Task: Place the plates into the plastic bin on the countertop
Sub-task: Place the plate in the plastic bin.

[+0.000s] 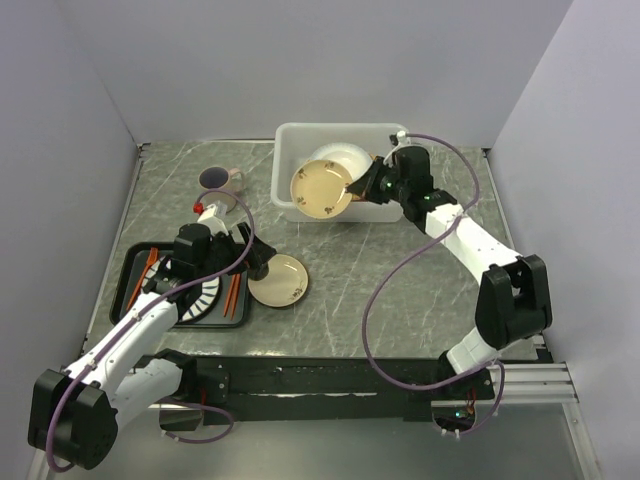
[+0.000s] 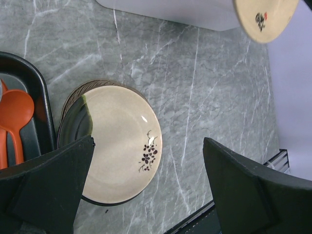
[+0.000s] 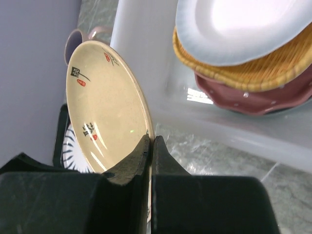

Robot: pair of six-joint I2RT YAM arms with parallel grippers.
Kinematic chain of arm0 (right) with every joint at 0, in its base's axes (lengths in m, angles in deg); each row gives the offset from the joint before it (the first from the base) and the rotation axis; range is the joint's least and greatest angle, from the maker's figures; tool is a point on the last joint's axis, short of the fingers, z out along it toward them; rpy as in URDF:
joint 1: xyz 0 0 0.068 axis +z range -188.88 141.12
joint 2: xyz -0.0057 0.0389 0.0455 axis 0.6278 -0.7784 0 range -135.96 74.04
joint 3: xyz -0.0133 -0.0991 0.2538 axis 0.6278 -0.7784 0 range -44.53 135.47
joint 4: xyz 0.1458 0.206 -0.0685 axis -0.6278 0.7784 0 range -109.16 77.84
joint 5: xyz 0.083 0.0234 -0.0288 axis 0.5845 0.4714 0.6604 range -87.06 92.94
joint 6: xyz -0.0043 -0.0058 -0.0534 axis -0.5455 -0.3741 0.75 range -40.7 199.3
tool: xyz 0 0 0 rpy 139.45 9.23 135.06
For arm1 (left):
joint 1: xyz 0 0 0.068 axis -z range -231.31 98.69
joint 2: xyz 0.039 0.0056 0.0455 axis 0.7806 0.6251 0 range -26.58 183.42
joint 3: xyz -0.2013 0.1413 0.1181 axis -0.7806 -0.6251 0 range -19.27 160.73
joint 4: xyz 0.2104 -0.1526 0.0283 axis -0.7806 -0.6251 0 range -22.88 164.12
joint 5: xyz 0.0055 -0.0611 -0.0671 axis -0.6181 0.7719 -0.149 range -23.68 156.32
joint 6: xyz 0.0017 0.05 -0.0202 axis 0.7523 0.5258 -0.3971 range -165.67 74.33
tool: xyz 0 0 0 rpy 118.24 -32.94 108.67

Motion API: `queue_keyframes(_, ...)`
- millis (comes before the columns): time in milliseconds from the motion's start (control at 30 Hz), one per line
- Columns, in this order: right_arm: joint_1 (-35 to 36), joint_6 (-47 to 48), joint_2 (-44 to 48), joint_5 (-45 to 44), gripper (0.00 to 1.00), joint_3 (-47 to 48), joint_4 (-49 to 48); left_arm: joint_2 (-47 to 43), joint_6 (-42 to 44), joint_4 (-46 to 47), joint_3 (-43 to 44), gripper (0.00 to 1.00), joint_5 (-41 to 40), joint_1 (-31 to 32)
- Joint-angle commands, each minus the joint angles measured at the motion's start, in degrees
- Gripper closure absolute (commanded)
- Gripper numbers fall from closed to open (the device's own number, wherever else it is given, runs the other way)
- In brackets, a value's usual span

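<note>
My right gripper (image 1: 358,185) is shut on the rim of a cream plate (image 1: 322,189) with small red and black marks, held tilted on edge at the front wall of the plastic bin (image 1: 283,160). In the right wrist view the fingers (image 3: 152,146) pinch that plate (image 3: 105,102), and the bin (image 3: 146,58) holds a white plate (image 3: 243,27) on a woven orange one (image 3: 253,73) and a dark red one (image 3: 253,100). My left gripper (image 2: 148,170) hangs open over a cream plate with a dark sprig (image 2: 119,144), which lies on a dark brown plate (image 2: 73,97) on the countertop (image 1: 400,270).
A black tray (image 1: 135,262) at the left holds orange utensils (image 2: 14,112) and a striped plate (image 1: 200,300). A pinkish mug (image 1: 220,180) stands left of the bin. Grey walls close in the left, back and right sides.
</note>
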Motion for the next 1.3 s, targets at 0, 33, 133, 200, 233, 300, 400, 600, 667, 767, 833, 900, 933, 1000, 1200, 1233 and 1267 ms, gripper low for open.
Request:
queue_keyframes(0, -1.27, -0.1, -1.63, 1.19, 1.0, 5.79, -1.62, 0.23, 0.71, 1.08, 0.21, 0.01, 0.33, -0.15)
queue_keyframes(33, -1.71, -0.1, -1.98, 1.36, 1.0, 6.24, -1.45, 0.23, 0.71, 1.08, 0.29, 0.01, 0.42, -0.24)
queue_keyframes(133, -2.07, -0.02, -3.21, 1.28, 1.0, 7.91, -1.27, 0.23, 0.71, 1.17, 0.3, 0.01, 0.42, -0.15)
queue_keyframes(200, -2.59, -0.02, -4.35, 1.45, 1.0, 9.4, -1.01, 0.32, 0.8, 1.17, 0.3, 0.01, 0.42, -0.15)
queue_keyframes(233, -2.77, -0.02, -4.79, 1.54, 1.0, 9.93, -0.57, 0.41, 0.8, 1.17, 0.38, 0.01, 0.59, -0.24)
queue_keyframes(300, -3.38, -0.1, -6.2, 1.63, 1.0, 11.42, -0.48, 0.5, 0.8, 1.26, 0.3, 0.01, 0.51, -0.15)
queue_keyframes(400, -4.0, -0.1, -7.95, 1.63, 1.0, 13.35, -0.21, 0.67, 0.8, 1.43, 0.21, 0.01, 0.51, -0.24)
queue_keyframes(600, -4.96, -0.1, -11.82, 1.63, 1.0, 17.57, 0.93, 0.93, 0.89, 1.43, 0.3, 0.0, 0.51, -0.24)
queue_keyframes(667, -5.14, 0.07, -12.88, 1.19, 1.0, 19.06, 1.36, 0.94, 0.88, 1.43, 0.3, 0.01, 0.68, -0.24)
queue_keyframes(767, -5.32, 1.04, -14.54, -0.13, 1.0, 21.52, 2.95, 0.94, 0.97, 1.52, 0.29, 0.01, 0.68, -0.24)
queue_keyframes(833, -5.58, 1.3, -16.21, -0.48, 1.0, 22.93, 3.82, 1.11, 0.97, 1.43, 0.3, 0.01, 0.68, -0.24)
queue_keyframes(900, -5.93, 1.39, -17.18, -0.75, 1.0, 24.52, 3.92, 1.02, 0.97, 1.52, 0.3, 0.01, 0.59, -0.24)
queue_keyframes(933, -6.11, 1.22, -18.06, -0.75, 1.0, 24.87, 4.0, 1.11, 0.97, 1.52, 0.3, 0.01, 0.59, -0.24)
queue_keyframes(1000, -6.72, 0.78, -18.94, -0.48, 1.0, 25.84, 3.66, 1.02, 0.97, 1.52, 0.21, 0.01, 0.68, -0.24)
queue_keyframes(1200, -7.87, -0.54, -23.25, 0.66, 1.0, 30.23, 3.92, 1.11, 0.97, 1.52, 0.21, 0.01, 0.51, -0.24)
queue_keyframes(1233, -7.87, -0.72, -23.95, 0.57, 1.0, 30.67, 4.0, 1.11, 0.97, 1.52, 0.21, 0.01, 0.59, -0.24)
queue_keyframes(1267, -7.87, -0.81, -24.3, 0.57, 1.0, 31.37, 3.92, 1.2, 0.97, 1.61, 0.12, 0.01, 0.33, -0.24)
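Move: The cream plate is already held by its right edge in the right hand. The white plate, on top of the bin's stack, lies roughly 17 cm ahead of that hand, 5 cm left and 12 cm below. The woven tray under it is about 15 cm ahead and 5 cm left; the bin's near rim is only some 3 cm ahead and 3 cm left. From the left hand the white plate is about 33 cm ahead and 26 cm right. The cream plate, still pinched by its edge, is carried forward about 12 cm over the bin's near rim and towards the space above the white plate, while the right hand eases some 3 cm to its right. The hand's height stays nearly level, rising a centimetre and sinking again, and it turns slightly clockwise; the fingers stay shut. ##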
